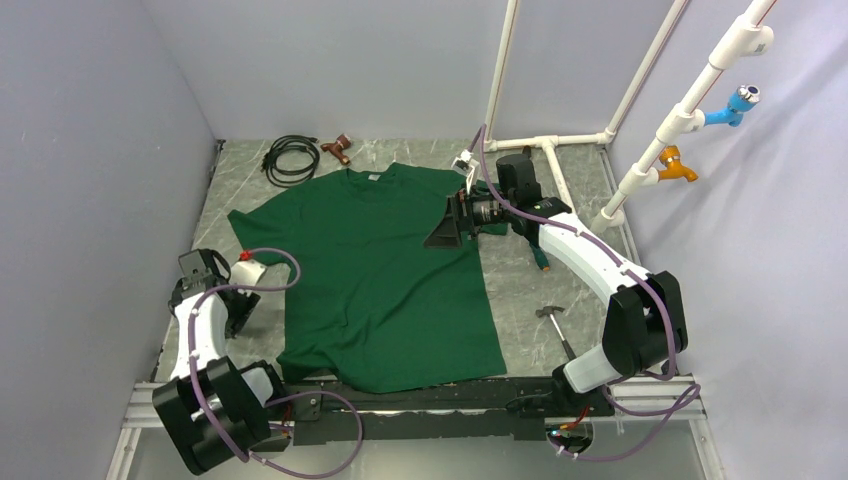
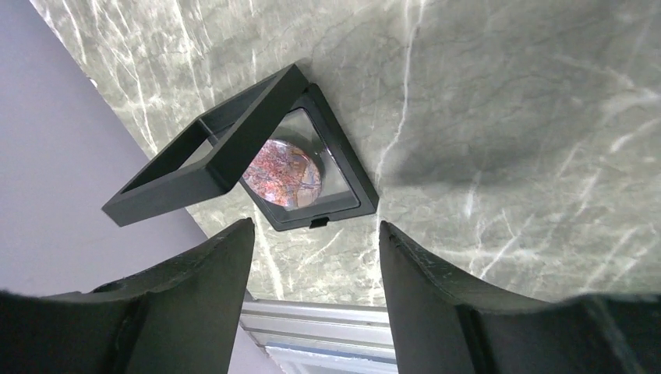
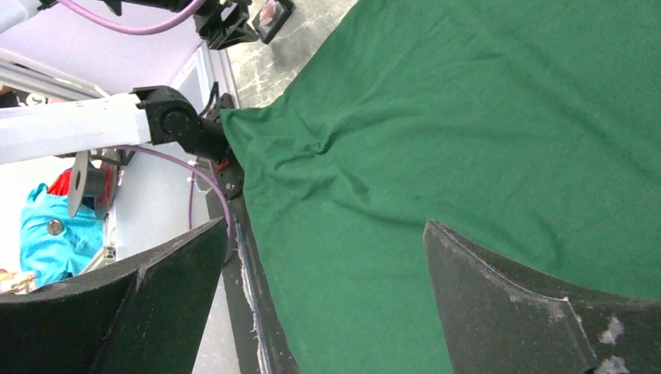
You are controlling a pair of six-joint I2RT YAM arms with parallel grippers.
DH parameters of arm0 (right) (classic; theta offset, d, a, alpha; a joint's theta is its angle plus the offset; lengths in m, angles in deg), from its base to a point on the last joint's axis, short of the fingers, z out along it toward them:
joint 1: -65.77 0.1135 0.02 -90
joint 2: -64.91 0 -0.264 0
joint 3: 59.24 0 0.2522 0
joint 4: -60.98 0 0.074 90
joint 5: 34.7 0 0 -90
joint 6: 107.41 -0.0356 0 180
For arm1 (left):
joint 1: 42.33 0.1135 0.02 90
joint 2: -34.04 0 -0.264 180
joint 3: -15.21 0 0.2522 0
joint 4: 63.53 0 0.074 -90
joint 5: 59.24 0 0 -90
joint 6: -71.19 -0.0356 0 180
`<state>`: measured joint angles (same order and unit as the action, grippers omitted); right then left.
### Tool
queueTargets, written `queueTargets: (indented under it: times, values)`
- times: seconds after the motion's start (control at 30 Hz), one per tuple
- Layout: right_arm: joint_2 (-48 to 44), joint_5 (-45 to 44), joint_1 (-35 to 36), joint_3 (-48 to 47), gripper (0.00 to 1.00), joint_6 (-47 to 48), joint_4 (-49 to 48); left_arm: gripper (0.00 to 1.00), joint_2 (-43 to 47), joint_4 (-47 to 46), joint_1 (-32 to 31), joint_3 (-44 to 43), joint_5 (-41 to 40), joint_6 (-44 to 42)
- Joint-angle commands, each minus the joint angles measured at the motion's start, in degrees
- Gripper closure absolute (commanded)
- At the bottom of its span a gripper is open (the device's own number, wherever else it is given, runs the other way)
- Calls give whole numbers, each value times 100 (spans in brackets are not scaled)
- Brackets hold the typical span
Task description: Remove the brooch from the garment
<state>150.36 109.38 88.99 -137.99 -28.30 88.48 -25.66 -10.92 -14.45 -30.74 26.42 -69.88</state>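
The brooch (image 2: 282,173), a small round pinkish badge, lies inside an open black display case (image 2: 343,195) on the marble table, off the garment. My left gripper (image 2: 316,226) hovers just short of the case, open, with nothing between its fingers. In the top view this gripper (image 1: 238,305) is at the table's left edge, beside the garment's sleeve. The garment (image 1: 380,270), a dark green T-shirt, lies flat across the table's middle. My right gripper (image 3: 325,226) is open and empty above the garment's (image 3: 468,117) right side, shown in the top view near the right sleeve (image 1: 445,225).
A coiled black cable (image 1: 290,158) and a brown object (image 1: 340,148) lie at the back left. A hammer (image 1: 553,325) and a small tool (image 1: 541,260) lie right of the shirt. White pipes (image 1: 560,140) stand at the back right. The grey wall (image 2: 62,171) runs close to the case.
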Motion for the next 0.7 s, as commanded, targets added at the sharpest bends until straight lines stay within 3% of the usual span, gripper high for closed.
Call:
queueTargets:
  times: [0.0, 0.23, 0.27, 0.3, 0.5, 0.67]
  values:
    - [-13, 102, -20, -268, 0, 173, -36, 34, 295, 595, -137, -357, 376, 90]
    - [-26, 56, -17, -345, 0, 404, 198, 20, 695, 1541, -792, -805, 715, 378]
    - [-36, 25, -19, -359, 0, 466, 264, 9, 756, 1625, -913, -892, 760, 437]
    - [-52, -11, -20, -371, 0, 537, 365, 5, 818, 1708, -1025, -980, 808, 483]
    - [-15, -505, -72, -534, 0, 1218, 983, 1, 695, 1962, -1498, -1768, 1314, 932]
    - [544, -1458, -362, -937, 0, 1693, 1289, 1, -214, 1232, -2039, -2406, 1133, 1199]
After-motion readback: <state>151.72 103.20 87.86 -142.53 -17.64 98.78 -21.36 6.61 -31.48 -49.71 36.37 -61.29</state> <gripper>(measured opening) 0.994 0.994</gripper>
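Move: The brooch already lies in the open black box, whose middle is about 3 cm ahead of the empty left hand, 1 cm to its right and some 3 cm below. From that hand the garment's left sleeve is roughly 23 cm ahead and 9 cm right, and the garment's middle about 13 cm ahead and 34 cm right, both just below. The right hand has the brooch about 43 cm to its left, 10 cm back and 20 cm below. Lift the left gripper up and to the right, clear of the box with the brooch, about 9 cm each way, adding some 5 cm forward late on, towards the garment. Spread the part-open fingers fully, turning the wrist clockwise and tipping the fingertips forward. Near the end, start easing the open, empty right gripper right, forward and slightly down, its wrist beginning to roll. ##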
